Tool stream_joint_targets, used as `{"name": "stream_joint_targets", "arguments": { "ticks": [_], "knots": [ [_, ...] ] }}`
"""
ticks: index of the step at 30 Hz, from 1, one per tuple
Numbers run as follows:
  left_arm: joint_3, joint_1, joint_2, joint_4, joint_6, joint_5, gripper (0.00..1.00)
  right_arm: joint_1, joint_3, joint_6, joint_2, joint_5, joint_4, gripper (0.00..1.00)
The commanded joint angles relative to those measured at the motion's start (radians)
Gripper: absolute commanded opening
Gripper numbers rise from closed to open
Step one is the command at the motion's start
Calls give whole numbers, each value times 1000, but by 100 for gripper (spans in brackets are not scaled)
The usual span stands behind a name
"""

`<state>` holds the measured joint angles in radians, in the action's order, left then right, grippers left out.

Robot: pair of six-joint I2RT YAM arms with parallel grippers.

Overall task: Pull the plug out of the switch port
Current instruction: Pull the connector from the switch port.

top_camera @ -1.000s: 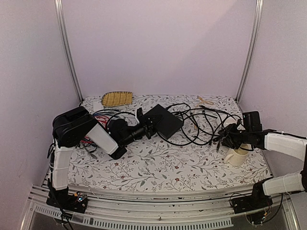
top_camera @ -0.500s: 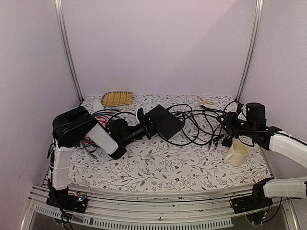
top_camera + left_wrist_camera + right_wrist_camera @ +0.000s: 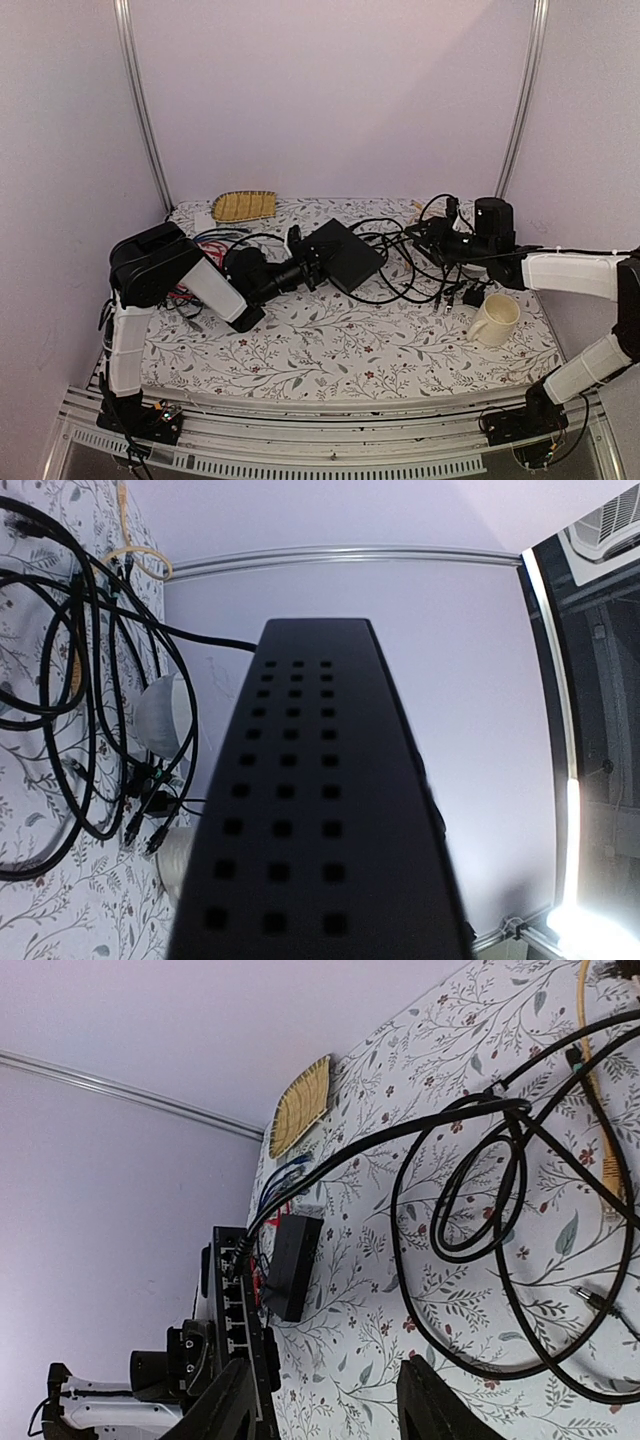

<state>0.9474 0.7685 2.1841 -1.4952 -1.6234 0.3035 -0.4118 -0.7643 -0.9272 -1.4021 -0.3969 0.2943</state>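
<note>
The switch (image 3: 345,250) is a flat black box raised off the floral table, and my left gripper (image 3: 312,265) is shut on its near-left end. Its vented face (image 3: 310,800) fills the left wrist view and hides the fingers there. In the right wrist view the switch (image 3: 235,1330) shows its row of sockets. The plug (image 3: 238,1250) sits in the far end socket, its black cable (image 3: 400,1135) running off to the loops. My right gripper (image 3: 427,232) hovers over the cable tangle to the right of the switch. The right gripper (image 3: 327,1365) is open, with nothing between its fingers.
A thinner black slab (image 3: 292,1265) lies just behind the switch, near red and blue wires (image 3: 205,240). Looped black cables (image 3: 420,265) spread across the middle right. A cream mug (image 3: 494,320) stands at the right, a bamboo mat (image 3: 244,205) at the back left, a yellow cable (image 3: 430,210) at the back.
My right arm has lifted away from the mug and swung back and left over the cables toward the switch. The left arm and the switch have not moved.
</note>
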Motion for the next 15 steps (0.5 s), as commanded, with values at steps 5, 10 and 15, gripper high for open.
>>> {"name": "stream_joint_targets", "arguments": {
  "ticks": [5, 10, 15],
  "knots": [
    [48, 9, -31, -105, -18, 13, 0, -61, -130, -60, -164, -101, 190, 49],
    [57, 11, -25, -102, -22, 14, 0, -86, -187, -78, -240, -121, 218, 49],
    [59, 12, -21, -100, -23, 13, 0, -98, -226, -100, -296, -138, 246, 49]
  ]
}}
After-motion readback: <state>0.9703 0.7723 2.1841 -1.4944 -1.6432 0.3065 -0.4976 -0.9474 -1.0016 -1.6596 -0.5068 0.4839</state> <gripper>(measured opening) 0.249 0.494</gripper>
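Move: The last plug sits in the switch port about 14 cm to the left of the right gripper and 1 cm farther out, roughly level with it. The switch's middle lies some 14 cm left and 5 cm back of that gripper; the coiled black cables lie on the table nearly straight below, about 17 cm down. From the left gripper, which holds the switch, the plug is about 8 cm ahead, 7 cm right and 2 cm up. Sweep the right gripper about 7 cm left and a little forward, towards the plug still in the switch, its fingers staying half open and touching neither plug nor port row yet. Let the wrist swing some 10 degrees counter-clockwise on the way. Keep the left gripper's hold on the switch, letting it rise about 1 cm. ##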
